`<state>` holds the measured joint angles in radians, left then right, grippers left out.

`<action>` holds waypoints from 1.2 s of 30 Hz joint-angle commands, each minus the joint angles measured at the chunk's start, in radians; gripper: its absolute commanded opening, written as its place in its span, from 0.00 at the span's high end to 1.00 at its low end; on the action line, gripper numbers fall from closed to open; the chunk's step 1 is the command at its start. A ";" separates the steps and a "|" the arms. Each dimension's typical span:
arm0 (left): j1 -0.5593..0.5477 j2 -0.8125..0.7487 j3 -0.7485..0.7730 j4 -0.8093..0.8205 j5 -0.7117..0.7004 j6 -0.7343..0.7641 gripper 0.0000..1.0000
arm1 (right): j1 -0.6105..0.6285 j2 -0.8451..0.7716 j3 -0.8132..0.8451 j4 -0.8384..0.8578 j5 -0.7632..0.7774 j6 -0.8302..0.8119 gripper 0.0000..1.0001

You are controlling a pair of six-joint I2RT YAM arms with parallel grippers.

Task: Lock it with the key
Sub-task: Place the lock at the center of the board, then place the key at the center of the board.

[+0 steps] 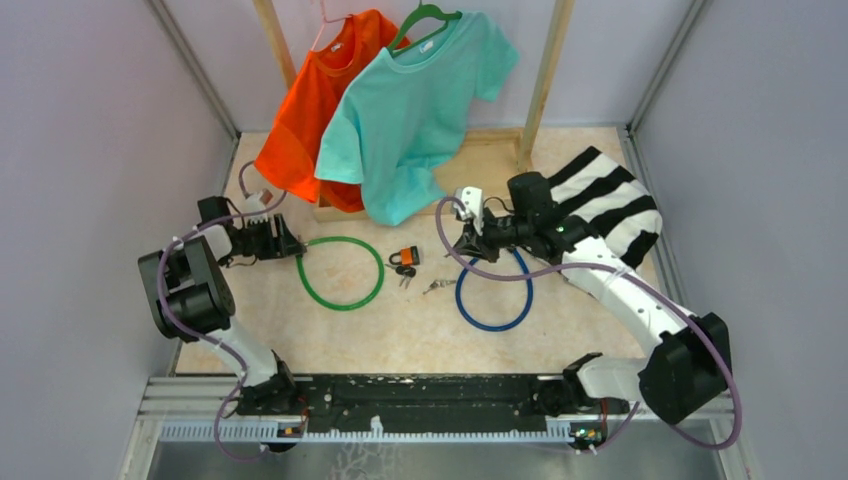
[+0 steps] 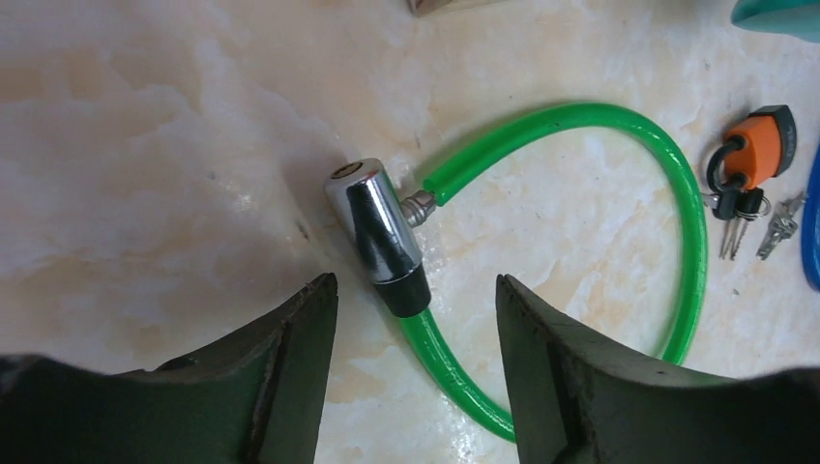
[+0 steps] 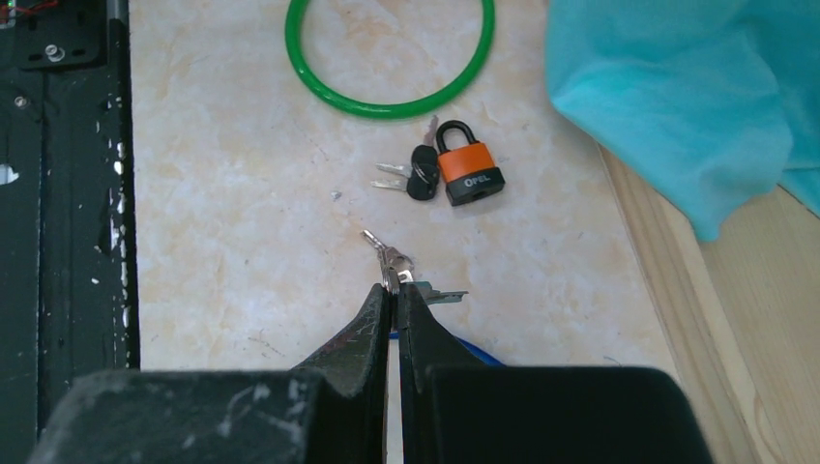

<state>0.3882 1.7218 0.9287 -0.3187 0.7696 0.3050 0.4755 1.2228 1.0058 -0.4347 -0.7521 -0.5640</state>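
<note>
A green cable lock [image 1: 342,272] lies looped on the table, and its chrome cylinder [image 2: 372,232] sits just ahead of my left gripper [image 2: 416,309]. That gripper is open, and the green cable runs on the table between its fingers without touching them. An orange padlock [image 3: 467,172] with black-headed keys [image 3: 416,179] lies mid-table. A small bunch of silver keys [image 3: 396,263] shows right at the tips of my right gripper [image 3: 395,290], which is shut. In the top view these keys [image 1: 437,286] lie on the table a little apart from that gripper [image 1: 462,252].
A blue cable loop [image 1: 495,300] lies under the right gripper. An orange T-shirt [image 1: 310,110] and a teal one [image 1: 415,110] hang from a wooden rack at the back. A black-and-white striped cloth [image 1: 610,200] lies at the right. Grey walls close both sides.
</note>
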 commanded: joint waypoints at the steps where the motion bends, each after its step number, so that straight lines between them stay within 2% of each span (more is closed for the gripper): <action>1: 0.003 -0.058 0.021 0.045 -0.080 0.040 0.30 | 0.079 0.061 0.024 0.028 0.028 -0.034 1.00; 8: 0.003 -0.224 -0.007 0.094 -0.163 0.037 0.18 | 0.261 0.230 0.090 0.158 0.030 0.093 1.00; 14: 0.015 -0.340 0.024 0.083 -0.208 -0.014 0.01 | 0.425 0.392 0.173 0.224 0.108 0.142 1.00; 22: 0.037 -0.386 0.124 0.032 -0.226 -0.072 0.00 | 0.544 0.629 0.332 0.290 0.146 0.328 1.00; 31: 0.040 -0.415 0.139 0.020 -0.227 -0.070 0.00 | 0.618 0.856 0.530 0.209 0.182 0.346 0.99; 36: 0.040 -0.439 0.107 0.035 -0.236 -0.062 0.00 | 0.623 0.897 0.576 0.172 0.186 0.340 0.92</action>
<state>0.4217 1.3235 1.0504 -0.2882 0.5423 0.2466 1.0912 2.1124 1.5154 -0.2417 -0.5694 -0.2371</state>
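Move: The left gripper sits right at the green lock's metal head, already let go and lying barely 1 cm ahead of it. The right gripper holds keys; the bare spot for them, just this side of the green ring, is about 26 cm to its left, 9 cm back and 18 cm below. From the right hand the orange padlock lies some 12 cm left and 5 cm ahead, the loose silver keys 5 cm left and 1 cm back. The key spot lies about 16 cm back and 10 cm right of the left hand. Sweep the right gripper, still shut on its keys, about 25 cm left while sinking 15 cm and drawing back 9 cm, passing the padlock on its near side to the table just short of the green ring; tip the fingers more steeply down. Meanwhile open the left gripper fully and raise it clear of the lock head, nearly 17 cm up and a little left, swinging its fingers round to point more forward. ##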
